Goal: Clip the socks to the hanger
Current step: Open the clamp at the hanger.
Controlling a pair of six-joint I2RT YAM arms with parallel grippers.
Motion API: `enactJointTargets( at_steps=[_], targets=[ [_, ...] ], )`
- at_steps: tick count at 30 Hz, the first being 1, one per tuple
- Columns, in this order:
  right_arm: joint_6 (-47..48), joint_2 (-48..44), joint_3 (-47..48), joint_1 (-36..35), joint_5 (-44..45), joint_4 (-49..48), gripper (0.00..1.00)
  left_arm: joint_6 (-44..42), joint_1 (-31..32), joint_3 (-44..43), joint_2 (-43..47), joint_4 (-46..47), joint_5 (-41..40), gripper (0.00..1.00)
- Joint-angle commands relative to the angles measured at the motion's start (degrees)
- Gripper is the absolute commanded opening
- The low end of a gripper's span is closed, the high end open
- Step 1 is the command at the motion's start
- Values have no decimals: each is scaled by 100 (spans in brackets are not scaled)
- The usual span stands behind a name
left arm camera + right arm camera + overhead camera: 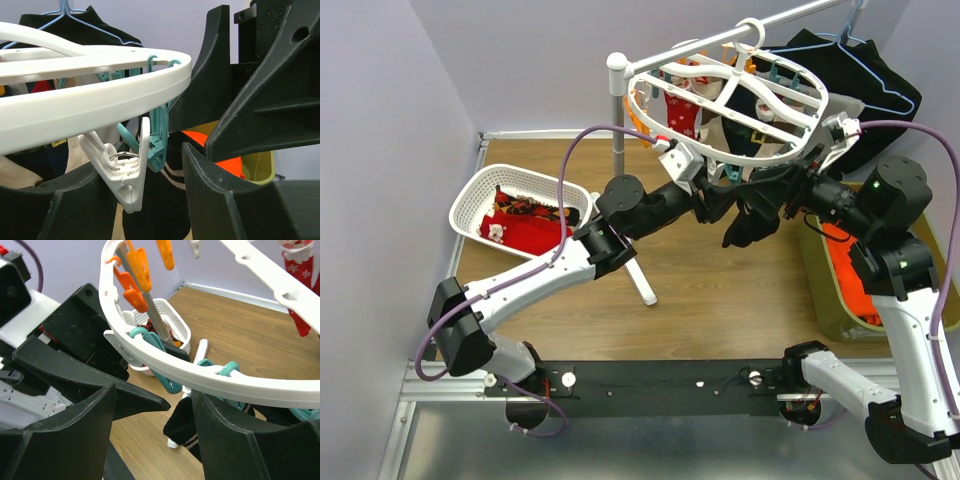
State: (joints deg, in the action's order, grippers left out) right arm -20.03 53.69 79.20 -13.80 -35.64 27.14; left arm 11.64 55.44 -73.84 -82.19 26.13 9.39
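The white oval hanger [730,105] hangs from a rail, with several socks clipped on, red [685,108] and black. Both grippers sit under its near rim. My left gripper [718,198] is open and empty; in the left wrist view [142,167] a white clip [125,175] and a teal clip [159,145] dangle from the rim [100,95] between its fingers. A black sock with white stripes [160,205] hangs from the teal clip. My right gripper [778,192] is open and empty [155,392], facing the left one. The sock [182,425] hangs below the rim [210,380], also in the top view [748,222].
A white lattice basket [480,195] with red socks sits at the left. The grey stand pole [617,110] and its white feet [645,285] stand mid-table. A green bin [830,300] with orange cloth is at the right. A black garment on a blue wire hanger [870,70] hangs behind.
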Motion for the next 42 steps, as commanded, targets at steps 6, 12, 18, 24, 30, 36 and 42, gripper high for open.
enactJointTargets(
  at_steps=[6, 12, 18, 24, 30, 36, 42],
  targets=[
    [-264, -201, 175, 18, 1119, -147, 69, -460, 432, -227, -78, 138, -770, 53],
    [-352, -271, 131, 18, 1384, -226, 68, -794, 661, -403, -236, -20, -1158, 53],
    [-475, -359, 35, 18, 1656, -367, 60, -996, 819, -517, -359, -126, -1351, 53],
    [-546, -421, -71, 9, 1893, -463, 51, -1138, 1021, -526, -420, -222, -1615, 53],
    [-493, -430, -141, 9, 2078, -437, 43, -1340, 1127, -517, -403, -284, -1738, 53],
    [-414, -421, -203, 9, 2192, -411, 37, -1314, 1162, -412, -245, -302, -1730, 53],
    [-370, -430, -247, 9, 2324, -411, 36, -1375, 1162, 89, 45, 207, -1721, 59]
  ],
)
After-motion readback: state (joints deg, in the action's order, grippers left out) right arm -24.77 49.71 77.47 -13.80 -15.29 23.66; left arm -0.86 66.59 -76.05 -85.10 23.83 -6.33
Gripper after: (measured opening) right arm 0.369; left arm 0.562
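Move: The teal clamp by the black sock, on the hanger's near rim, is roughly 2 cm ahead of the right hand, 1 cm to its right and 1 cm above. The sock hangs about 1 cm back, 1 cm right and 6 cm below that hand. From the left hand the sock lies some 4 cm right, 2 cm back and 6 cm down; the white clip is about 2 cm ahead, 2 cm right, level. The teal clamp by the sock is what the right fingers close in on: they go from wide open to about a third open just under the rim, while that hand travels some 5 cm right, plus a little forward and up, and turns about 20 degrees clockwise. The left hand, still open and empty, slips past the white clip, about 4 cm right and back and slightly down, to face the hanging sock. ##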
